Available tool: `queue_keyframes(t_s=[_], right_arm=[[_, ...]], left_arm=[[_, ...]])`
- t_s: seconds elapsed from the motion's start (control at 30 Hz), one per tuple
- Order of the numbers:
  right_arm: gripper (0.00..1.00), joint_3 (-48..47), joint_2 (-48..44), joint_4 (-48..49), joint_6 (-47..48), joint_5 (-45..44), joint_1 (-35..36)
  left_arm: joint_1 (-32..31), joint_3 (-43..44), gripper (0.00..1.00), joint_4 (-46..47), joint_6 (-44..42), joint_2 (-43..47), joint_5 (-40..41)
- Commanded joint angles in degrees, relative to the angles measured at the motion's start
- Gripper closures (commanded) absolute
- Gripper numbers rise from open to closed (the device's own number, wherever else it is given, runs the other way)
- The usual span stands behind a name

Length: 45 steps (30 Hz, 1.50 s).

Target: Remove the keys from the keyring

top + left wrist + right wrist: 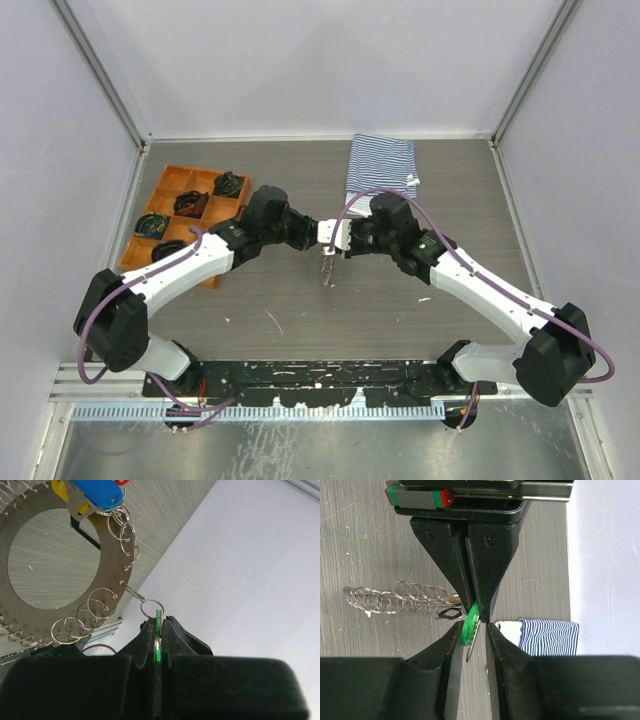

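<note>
My left gripper (318, 232) and right gripper (340, 237) meet tip to tip above the table's middle. The left gripper (158, 624) is shut on a green key (158, 616), seen edge-on. A small split ring (151, 608) links that key to the keyring (107, 555), a flat metal ring with several small rings. Blue (97, 490), yellow (59, 487) and red keys hang at its top. In the right wrist view my right gripper (473, 626) stands round the green key (469, 624); one finger touches its head, the other stays apart. The keyring (326, 270) dangles below.
An orange tray (185, 215) with dark bundles sits at the left, beside my left arm. A striped blue-white cloth (382, 160) lies at the back, also visible in the right wrist view (550, 637). Walls close in the table on three sides.
</note>
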State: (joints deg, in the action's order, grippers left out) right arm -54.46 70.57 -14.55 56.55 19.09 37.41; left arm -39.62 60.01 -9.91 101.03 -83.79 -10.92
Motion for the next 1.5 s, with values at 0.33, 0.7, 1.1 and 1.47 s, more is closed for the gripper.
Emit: queue_keyframes(t_s=[0.33,0.7,1.1,1.47], right_arm=[[0.99,0.26,-0.07,7.51,-3.14,-2.77,0.88],[0.99,1.85,-3.10,8.68,-8.27,3.33,-2.32],[0.99,-0.73,-5.49,-0.19,-12.00,22.91,-11.49],[0.99,-15.47,-3.12,-38.02,14.55,47.16,-22.63]], left_arm=[[-0.06,1.70,1.00,5.99,1.18,1.97,-2.53],[-0.10,-5.78,0.67,12.71,0.91,8.54,-1.73],[0.02,-22.91,0.51,26.29,-34.15,29.36,1.63],[0.05,-37.27,0.18,50.38,-76.91,35.58,-12.34]])
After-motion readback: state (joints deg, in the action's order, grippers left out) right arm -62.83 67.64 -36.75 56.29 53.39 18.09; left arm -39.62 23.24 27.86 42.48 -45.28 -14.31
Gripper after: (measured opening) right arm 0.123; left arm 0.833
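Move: The green key is gripped in the left hand's shut fingertips, its middle about 1 cm ahead and 1 cm to the right of that hand; it already stands between the right hand's partly open fingertips, practically at that hand's point. From the right hand, the keyring's metal plate hangs roughly 4 cm back, level sideways and 6 cm below, and the bunch of blue, red and yellow keys sits about 4 cm ahead, level sideways and 7 cm below. The right hand stays almost in place and closes its fingers to pinch the green key, and only then does the left hand open, let go and pull away back and to its left by about 12 cm, rising some 5 cm and tipping its fingers down through roughly 75 degrees as they spread wide. Keeping its hold on the key, the right hand first eases to the right, away from the left hand, then draws back and up as well, about 4 cm each way, tilting as it goes. ##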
